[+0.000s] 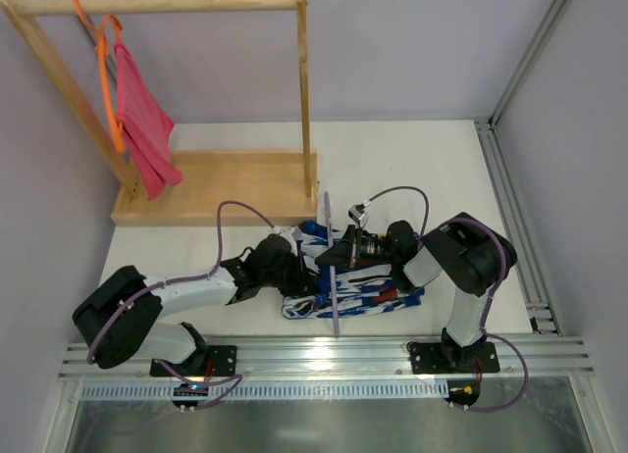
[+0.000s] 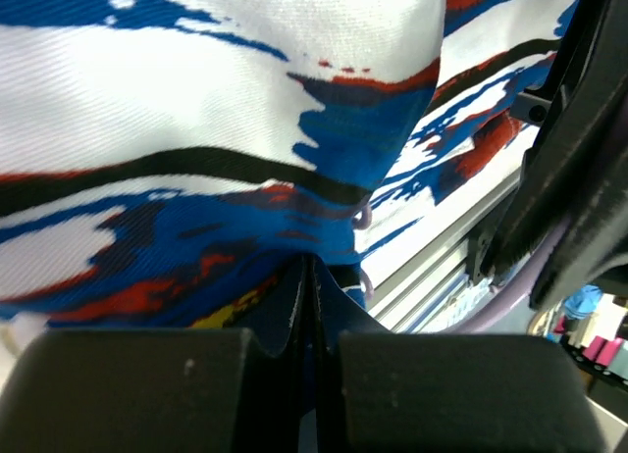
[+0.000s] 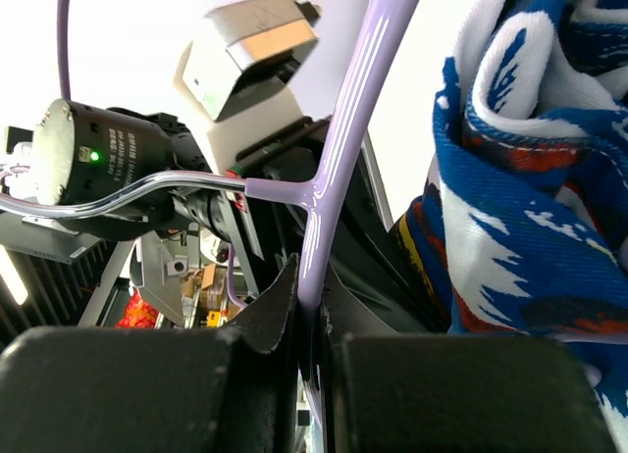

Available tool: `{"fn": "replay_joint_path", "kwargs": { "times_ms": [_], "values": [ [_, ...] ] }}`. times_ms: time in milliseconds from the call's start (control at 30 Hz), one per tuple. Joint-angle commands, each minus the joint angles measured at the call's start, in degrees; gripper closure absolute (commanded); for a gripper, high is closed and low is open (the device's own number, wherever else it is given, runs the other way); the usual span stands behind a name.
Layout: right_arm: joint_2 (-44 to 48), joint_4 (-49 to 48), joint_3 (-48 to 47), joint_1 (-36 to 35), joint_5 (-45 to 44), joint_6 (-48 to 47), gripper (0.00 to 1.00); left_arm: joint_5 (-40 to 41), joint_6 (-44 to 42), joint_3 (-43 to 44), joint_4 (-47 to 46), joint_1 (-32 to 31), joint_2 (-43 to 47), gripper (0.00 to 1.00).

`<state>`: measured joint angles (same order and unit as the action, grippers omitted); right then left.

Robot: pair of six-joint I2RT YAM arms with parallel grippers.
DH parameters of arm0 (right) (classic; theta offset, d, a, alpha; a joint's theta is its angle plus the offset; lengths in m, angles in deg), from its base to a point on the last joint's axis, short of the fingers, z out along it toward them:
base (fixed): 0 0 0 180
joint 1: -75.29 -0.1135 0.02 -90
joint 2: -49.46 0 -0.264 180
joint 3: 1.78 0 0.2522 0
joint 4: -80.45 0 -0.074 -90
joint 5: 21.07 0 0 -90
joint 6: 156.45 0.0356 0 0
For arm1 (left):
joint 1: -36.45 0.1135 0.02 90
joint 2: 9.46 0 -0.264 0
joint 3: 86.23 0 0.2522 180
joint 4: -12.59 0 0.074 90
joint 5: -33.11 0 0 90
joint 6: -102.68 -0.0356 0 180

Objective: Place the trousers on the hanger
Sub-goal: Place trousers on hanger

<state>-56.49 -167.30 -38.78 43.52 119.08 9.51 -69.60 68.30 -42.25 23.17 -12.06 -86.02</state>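
Observation:
The trousers (image 1: 368,276), in a blue, white, red and black print, lie bunched on the table between my two arms. The pale lavender hanger (image 1: 332,267) stands across them, running from the far side toward the near rail. My left gripper (image 1: 306,278) is at the trousers' left edge. In the left wrist view the gripper (image 2: 309,276) is shut on a fold of the trousers (image 2: 196,129), and a bit of the hanger (image 2: 362,218) peeks out beside the cloth. My right gripper (image 3: 309,296) is shut on the hanger's arm (image 3: 343,149), with the trousers (image 3: 530,178) just to its right.
A wooden clothes rack (image 1: 196,2) with a flat base (image 1: 216,183) stands at the back left. It carries an orange hanger (image 1: 106,71) with a pink-red cloth (image 1: 142,129). Aluminium rails run along the near edge (image 1: 324,355) and the right side (image 1: 515,218).

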Motion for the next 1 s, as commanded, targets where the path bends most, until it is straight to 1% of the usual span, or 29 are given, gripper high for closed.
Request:
{"fn": "replay_joint_path", "kwargs": {
  "times_ms": [0, 133, 200, 233, 267, 300, 333, 367, 433, 467, 567, 700, 867, 967],
  "values": [
    [0.48, -12.00, 1.89, -0.84, 0.12, -0.20, 0.96, -1.44, 3.62, -1.30, -10.70, -1.32, -1.75, 1.00],
    [0.48, -12.00, 2.41, -0.84, -0.23, -0.38, 0.96, 0.31, 3.36, -1.39, -9.56, -1.50, -1.67, 0.99],
    [0.57, -12.00, 2.59, -0.84, -0.32, -0.47, 0.96, 1.37, 3.19, -1.13, -8.78, -1.32, 0.43, 0.88],
    [0.66, -12.00, 2.68, -0.84, -0.32, -0.47, 0.94, 3.29, 3.01, -0.86, -8.16, -1.32, 1.66, 0.83],
    [0.83, -12.00, 2.77, -0.84, -0.32, -0.47, 0.92, 4.35, 2.22, -0.34, -5.98, -1.15, 4.37, 0.74],
    [0.92, -12.00, 2.94, -0.84, -0.32, -0.47, 0.89, 5.32, 1.52, 0.36, -4.31, -0.97, 5.70, 0.69],
    [1.18, -12.00, 2.94, -0.84, -0.32, -0.38, 0.87, 7.59, 0.90, 2.02, -2.90, -0.71, 6.93, 0.60],
    [1.27, -12.00, 3.03, -0.84, -0.32, -0.38, 0.83, 8.13, -0.58, 2.82, -1.41, 0.08, 8.25, 0.58],
    [1.45, -12.00, 3.20, -0.84, -0.14, -0.38, 0.80, 8.05, -1.56, 4.49, 0.63, 1.31, 10.10, 0.57],
    [1.54, -12.00, 3.38, -0.84, -0.05, -0.46, 0.76, 7.36, -2.26, 5.02, 0.81, 2.27, 10.37, 0.56],
    [1.62, -12.00, 3.64, -0.84, 0.03, -0.64, 0.73, 7.18, -4.89, 6.96, 1.77, 2.46, 10.46, 0.53],
    [1.80, -12.00, 3.91, -0.84, 0.04, -0.55, 0.69, 7.70, -5.87, 7.75, 2.30, 2.54, 10.55, 0.52],
    [2.15, -12.00, 4.08, -0.84, 0.74, -0.38, 0.69, 8.75, -7.01, 7.75, 1.60, 2.55, 11.87, 0.47],
    [2.33, -12.00, 4.35, -0.84, 0.74, -0.46, 0.68, 8.40, -8.06, 8.63, 0.81, 2.63, 10.29, 0.44]
  ]
}}
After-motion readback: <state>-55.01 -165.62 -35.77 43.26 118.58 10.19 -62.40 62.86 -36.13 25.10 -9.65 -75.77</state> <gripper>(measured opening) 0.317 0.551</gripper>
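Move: The lilac hanger stands edge-on in the right fingers; its middle is about 5 cm ahead, 4 cm right and 4 cm above the shut left fingertips, which are down at the cloth. The trousers' middle lies about 5 cm ahead, 10 cm right and 3 cm below the left hand, and the rack's base board some 27 cm ahead and 25 cm left. For the right hand, the hanger's middle is practically at its fingers, 1 cm below, with the trousers' middle roughly 6 cm right and 9 cm below. Upward and a little forward, the left hand comes off the cloth after a dip of about 1 cm to the right, rising some 9 cm and reaching 5 cm out towards the hanger beside the right gripper. Its shut fingers open to about half and tilt up some 15 degrees. The right fingers loosen to about a third open around the hanger, easing back and down by 1 cm. ##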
